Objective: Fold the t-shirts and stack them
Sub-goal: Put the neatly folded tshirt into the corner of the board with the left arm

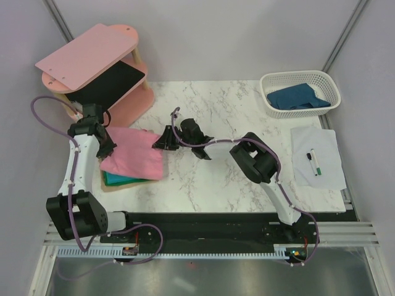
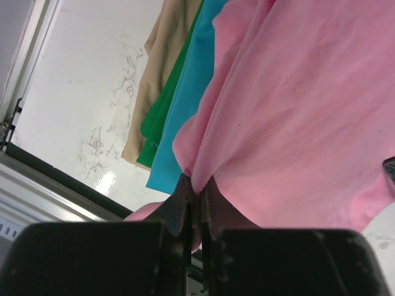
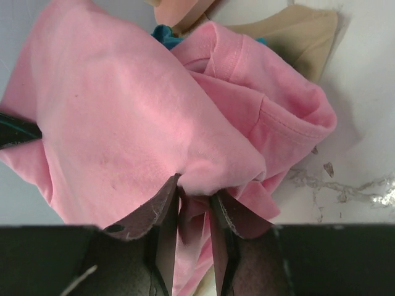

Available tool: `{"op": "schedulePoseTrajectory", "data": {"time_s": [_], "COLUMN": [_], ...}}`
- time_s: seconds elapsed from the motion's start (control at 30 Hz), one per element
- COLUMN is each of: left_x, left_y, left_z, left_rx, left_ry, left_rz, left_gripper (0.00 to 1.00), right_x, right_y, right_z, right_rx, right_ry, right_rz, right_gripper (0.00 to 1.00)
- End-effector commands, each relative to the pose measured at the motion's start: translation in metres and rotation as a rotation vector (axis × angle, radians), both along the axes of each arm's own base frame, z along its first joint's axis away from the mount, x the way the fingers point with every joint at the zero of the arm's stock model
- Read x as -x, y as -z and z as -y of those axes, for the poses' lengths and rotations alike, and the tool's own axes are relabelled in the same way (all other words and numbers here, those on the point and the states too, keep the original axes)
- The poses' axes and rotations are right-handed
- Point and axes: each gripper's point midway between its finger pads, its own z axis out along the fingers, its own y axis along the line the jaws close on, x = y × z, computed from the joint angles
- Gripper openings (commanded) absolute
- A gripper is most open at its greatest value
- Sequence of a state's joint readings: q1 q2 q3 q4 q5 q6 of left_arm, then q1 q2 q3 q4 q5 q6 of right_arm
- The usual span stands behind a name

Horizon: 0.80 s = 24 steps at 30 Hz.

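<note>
A light pink t-shirt (image 1: 137, 155) lies bunched on top of a teal t-shirt (image 1: 121, 179) at the table's left. My left gripper (image 1: 109, 148) is shut on the pink shirt's left edge, with a fold of pink cloth (image 2: 296, 111) pinched between its fingertips (image 2: 196, 182). My right gripper (image 1: 163, 141) is at the shirt's right edge. Its fingers (image 3: 194, 188) are closed on a bunch of pink fabric (image 3: 123, 111). Beneath the pink shirt the teal shirt (image 2: 185, 105) shows as a strip. A dark blue t-shirt (image 1: 296, 97) lies in the white basket (image 1: 296, 74) at the back right.
A tan t-shirt lies at the bottom of the shirt pile. The pink wooden shelf unit (image 1: 92, 55) stands at the back left, close behind my left arm. A white sheet (image 1: 330, 148) with a green marker (image 1: 315, 162) lies at the right edge.
</note>
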State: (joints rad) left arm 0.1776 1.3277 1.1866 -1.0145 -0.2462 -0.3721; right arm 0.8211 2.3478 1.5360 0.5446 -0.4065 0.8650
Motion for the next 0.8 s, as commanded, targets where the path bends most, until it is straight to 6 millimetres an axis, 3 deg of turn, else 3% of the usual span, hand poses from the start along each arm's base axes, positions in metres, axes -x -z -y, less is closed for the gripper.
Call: {"op": "schedulePoseTrajectory", "data": {"time_s": [0.0, 0.17, 0.23, 0.27, 0.3, 0.33, 0.4, 0.57, 0.67, 0.7, 0.77], "left_x": [-0.011, 0.013, 0.020, 0.025, 0.028, 0.030, 0.035, 0.039, 0.041, 0.040, 0.042], "left_y": [-0.036, -0.003, 0.007, 0.017, 0.022, 0.027, 0.034, 0.034, 0.033, 0.032, 0.031], "left_z": [-0.021, -0.031, -0.033, -0.033, -0.034, -0.034, -0.036, -0.043, -0.046, -0.048, -0.049], "left_rx": [-0.071, -0.040, -0.040, -0.040, -0.041, -0.041, -0.047, -0.068, -0.082, -0.085, -0.090], "left_ry": [-0.065, -0.126, -0.141, -0.144, -0.150, -0.153, -0.168, -0.196, -0.213, -0.221, -0.227], "left_rz": [0.147, 0.064, 0.043, 0.021, 0.010, -0.003, -0.023, -0.024, -0.018, -0.009, -0.004], "left_gripper": [0.02, 0.02, 0.02, 0.02, 0.02, 0.02, 0.02, 0.02, 0.02, 0.02, 0.02], "right_x": [-0.006, -0.007, -0.008, -0.009, -0.008, -0.009, -0.010, -0.011, -0.013, -0.016, -0.016], "right_y": [-0.079, -0.096, -0.087, -0.096, -0.082, -0.090, -0.077, -0.064, -0.053, -0.059, -0.051], "right_z": [-0.013, -0.029, -0.035, -0.041, -0.045, -0.050, -0.055, -0.065, -0.064, -0.061, -0.049], "right_rx": [-0.096, -0.113, -0.097, -0.110, -0.083, -0.096, -0.077, -0.061, -0.024, -0.012, 0.033], "right_ry": [-0.014, -0.052, -0.062, -0.076, -0.086, -0.089, -0.095, -0.108, -0.106, -0.091, -0.059], "right_rz": [0.134, 0.170, 0.155, 0.175, 0.155, 0.168, 0.153, 0.137, 0.126, 0.156, 0.170], "right_gripper": [0.33, 0.33, 0.34, 0.34, 0.34, 0.34, 0.34, 0.35, 0.46, 0.57, 0.72]}}
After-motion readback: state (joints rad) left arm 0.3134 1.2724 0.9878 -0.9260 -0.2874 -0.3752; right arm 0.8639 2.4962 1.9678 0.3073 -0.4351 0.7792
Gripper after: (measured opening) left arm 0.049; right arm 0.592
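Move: The board's near-left corner, where the folded pink shirt should go, lies about 7 cm back, 5 cm to the left and 14 cm below my left hand. From that hand the shirt stack's middle is some 7 cm right, 4 cm ahead and 13 cm down; the shelf deck is roughly 25 cm ahead, 7 cm right. From my right hand, the stack's middle is about 11 cm left, 2 cm back and 6 cm down. Still pinching the shirt's left side, I lift my left hand slightly, then bring it down, back and left, about 4 cm each way, towards the board's near-left corner. My right hand raises its end over the stack by some 9 cm while carrying it 6 cm left, then sinks about 5 cm and starts opening its fingers around the cloth. ##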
